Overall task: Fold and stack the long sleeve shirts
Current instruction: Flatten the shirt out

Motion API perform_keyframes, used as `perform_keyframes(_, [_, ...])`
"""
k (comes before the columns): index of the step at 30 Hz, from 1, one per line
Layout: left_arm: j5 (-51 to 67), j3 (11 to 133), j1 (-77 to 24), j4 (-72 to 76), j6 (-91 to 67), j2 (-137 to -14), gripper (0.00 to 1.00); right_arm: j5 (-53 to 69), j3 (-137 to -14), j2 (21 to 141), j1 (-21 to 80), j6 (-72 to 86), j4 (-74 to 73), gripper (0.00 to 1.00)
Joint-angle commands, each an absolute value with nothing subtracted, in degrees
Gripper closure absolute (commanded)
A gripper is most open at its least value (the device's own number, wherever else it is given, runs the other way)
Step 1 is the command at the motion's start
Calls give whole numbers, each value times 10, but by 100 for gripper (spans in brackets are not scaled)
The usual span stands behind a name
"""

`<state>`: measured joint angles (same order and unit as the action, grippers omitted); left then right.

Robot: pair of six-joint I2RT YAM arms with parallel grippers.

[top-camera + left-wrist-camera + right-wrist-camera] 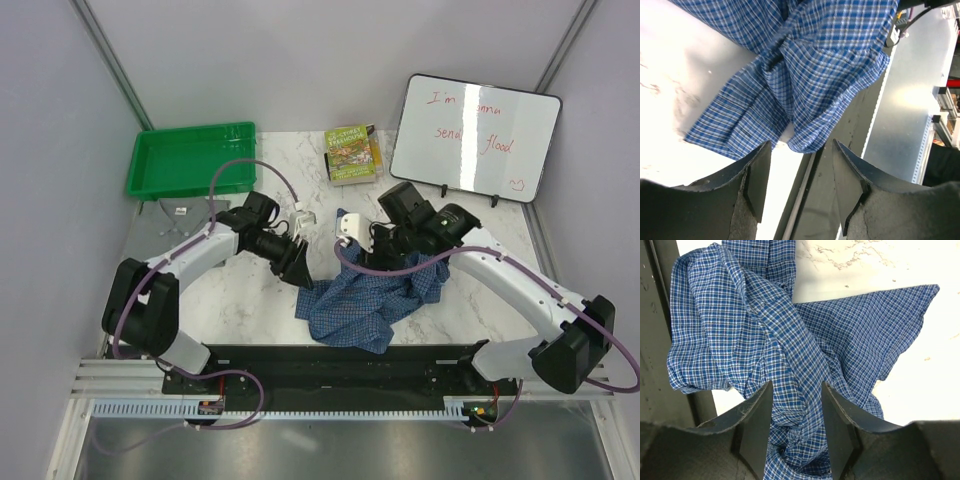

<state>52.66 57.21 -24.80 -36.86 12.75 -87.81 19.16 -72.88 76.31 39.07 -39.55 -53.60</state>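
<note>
One long sleeve shirt, blue with a fine check (360, 310), lies crumpled at the near edge of the marble table, partly over the black rail. In the right wrist view, my right gripper (797, 390) is part open above a bunched ridge of this shirt (740, 330), with no cloth between its fingers. My left gripper (801, 150) is open with nothing between its fingers. It hovers just short of the shirt's lower hem (810, 80). In the top view, the left gripper (297, 272) is at the shirt's left corner and the right gripper (392, 265) at its upper right.
A green tray (140, 170) stands at the back left. A book (352, 153) lies at the back centre, with a whiteboard (475, 135) on its right. A black rail (330, 365) runs along the near table edge. Grey walls close in both sides.
</note>
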Motion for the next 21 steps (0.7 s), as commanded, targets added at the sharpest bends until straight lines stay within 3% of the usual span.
perform_keyframes(1, [554, 558, -248, -371, 108, -851, 41, 155, -731, 768, 412, -418, -534, 48])
perform_keyframes(13, [533, 532, -248, -373, 111, -820, 39, 76, -744, 807, 418, -414, -491, 58])
perform_keyframes(16, [524, 533, -248, -371, 103, -826, 39, 67, -746, 809, 420, -416, -488, 69])
perform_keyframes(20, [504, 526, -250, -350, 70, -822, 39, 50, -773, 809, 420, -397, -487, 100])
perform_keyframes(21, [496, 523, -251, -329, 61, -817, 38, 41, -778, 808, 420, -392, -479, 100])
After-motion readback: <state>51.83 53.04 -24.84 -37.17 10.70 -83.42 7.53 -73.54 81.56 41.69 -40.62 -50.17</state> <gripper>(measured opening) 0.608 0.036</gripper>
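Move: The shirt's raised diagonal fold is about 3 cm ahead of the right gripper, 1 cm to its left and roughly 3 cm below. The flat cuff is some 14 cm to its left, 4 cm back and 8 cm down; the sleeve reaching towards the books has its middle about 10 cm ahead, 6 cm left and 7 cm down. From the left gripper the fold is some 16 cm right, 5 cm ahead and 4 cm lower. Reach the half-open right gripper about 3 cm forward and 2 cm down to the shirt's raised fold, tipping the fingers nearer to straight down by some 10 degrees, then close them almost fully at the fold. Ease the left gripper about 2 cm back beside the cuff, its fingers staying open. ##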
